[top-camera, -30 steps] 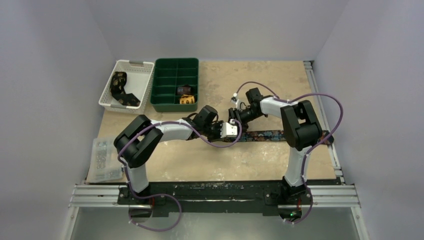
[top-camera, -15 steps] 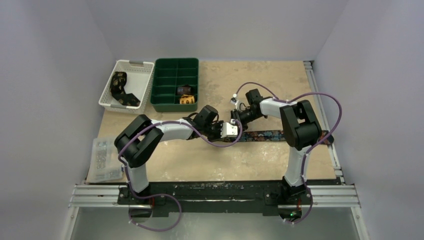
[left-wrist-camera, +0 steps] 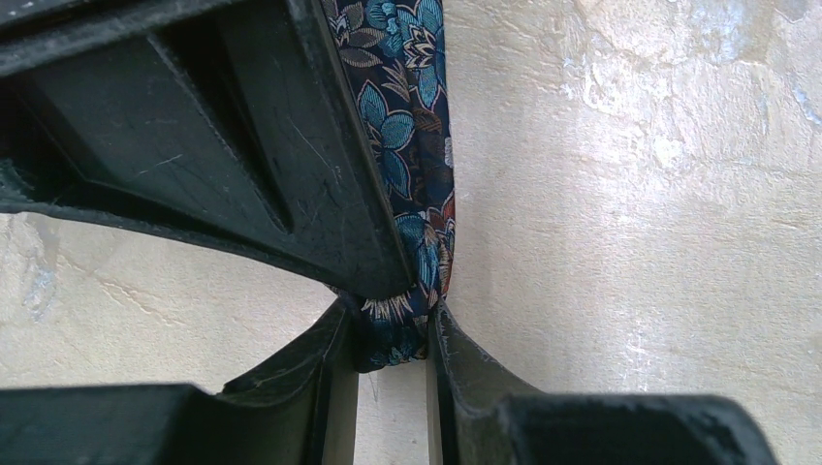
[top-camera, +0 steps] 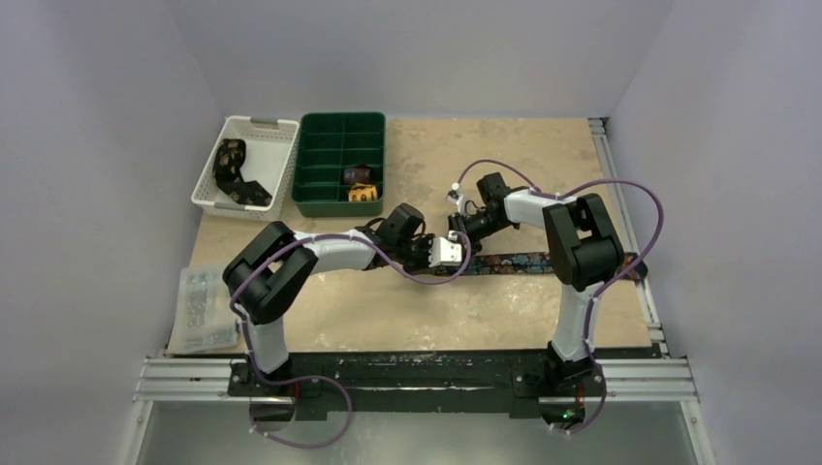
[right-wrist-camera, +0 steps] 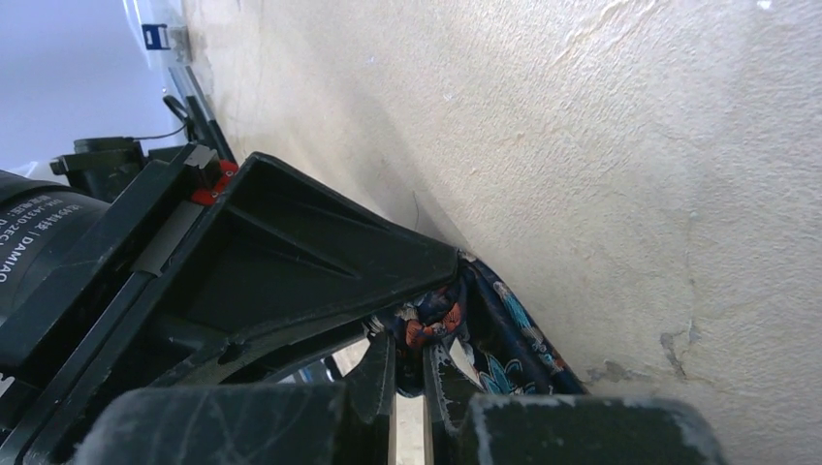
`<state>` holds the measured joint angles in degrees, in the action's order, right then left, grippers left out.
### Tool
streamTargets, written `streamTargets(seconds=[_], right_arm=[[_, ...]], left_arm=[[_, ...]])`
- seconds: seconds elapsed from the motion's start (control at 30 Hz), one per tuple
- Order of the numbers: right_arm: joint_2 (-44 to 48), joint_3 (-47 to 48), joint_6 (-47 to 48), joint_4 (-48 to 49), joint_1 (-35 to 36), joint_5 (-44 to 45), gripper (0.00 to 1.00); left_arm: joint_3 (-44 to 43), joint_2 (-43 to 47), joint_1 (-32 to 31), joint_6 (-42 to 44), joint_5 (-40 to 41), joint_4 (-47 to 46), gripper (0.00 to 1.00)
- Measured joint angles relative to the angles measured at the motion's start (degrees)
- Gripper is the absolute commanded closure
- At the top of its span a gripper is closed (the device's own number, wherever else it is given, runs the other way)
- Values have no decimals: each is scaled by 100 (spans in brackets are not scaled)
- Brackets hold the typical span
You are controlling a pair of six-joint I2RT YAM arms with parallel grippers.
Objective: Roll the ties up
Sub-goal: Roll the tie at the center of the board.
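Note:
A dark navy tie (top-camera: 543, 262) with a multicoloured floral print lies flat across the table towards the right edge. Its left end is bunched between both grippers at mid-table. My left gripper (top-camera: 443, 254) is shut on the tie's folded tip, seen in the left wrist view as the tie (left-wrist-camera: 407, 145) pinched at the left gripper (left-wrist-camera: 388, 339). My right gripper (top-camera: 454, 232) is shut on the same bunch from the far side; in the right wrist view the tie (right-wrist-camera: 509, 339) is squeezed in the right gripper (right-wrist-camera: 409, 354). The two grippers' fingers touch.
A white basket (top-camera: 262, 122) at the back left holds a black-and-gold tie (top-camera: 233, 170). Beside it, a green compartment tray (top-camera: 302, 165) holds a rolled brown tie (top-camera: 357, 174) and a yellow one (top-camera: 363, 195). A clear box (top-camera: 204, 310) sits at the table's left edge.
My right gripper has shut on the tie's bunched end and drawn slightly towards the far side. The left gripper has kept its grip in place.

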<state>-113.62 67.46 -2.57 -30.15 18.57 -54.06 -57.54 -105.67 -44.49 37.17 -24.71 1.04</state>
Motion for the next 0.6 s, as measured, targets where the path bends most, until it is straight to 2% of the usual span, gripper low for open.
streamTargets(seconds=[0.07, 0.13, 0.17, 0.23, 0.43, 0.6], right_arm=[[0, 0, 22, -11, -4, -4, 100], [0, -9, 55, -9, -4, 15, 100], [0, -24, 87, -20, -4, 33, 100], [0, -70, 160, -63, -11, 57, 100], [-83, -98, 267, -195, -90, 103, 100], [-151, -17, 273, -332, -105, 168, 100]], left_arm=[[0, -2, 0, -2, 0, 0, 63], [0, -2, 2, -31, 2, -15, 49], [2, -2, 11, -92, -9, -31, 39], [20, 4, 85, -291, -105, -111, 28], [702, 258, 623, -1067, -695, -809, 24], [1266, 509, 638, -1482, -1027, -1480, 23]])
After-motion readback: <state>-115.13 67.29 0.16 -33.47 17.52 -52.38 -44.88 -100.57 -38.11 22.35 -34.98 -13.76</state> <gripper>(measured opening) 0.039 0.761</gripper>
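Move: The left gripper already pinches the tie's roll, whose middle lies only about 1 cm to its right and level in height. The unrolled length runs on to the right along the board, its middle some 20 cm away and straight across. The green box is about 21 cm ahead and 20 cm to the left. The right gripper is also shut on the roll, whose middle lies about 1 cm to its left and 1 cm below it. Keep the right fingers shut on the roll and sink that hand about 1.5 cm towards the board, easing as far to the right. Meanwhile open the left fingers wide to let go, draw the left gripper about 3 cm left off the roll, then a little back, turning its wrist some 20 degrees so the fingers point flatter. ##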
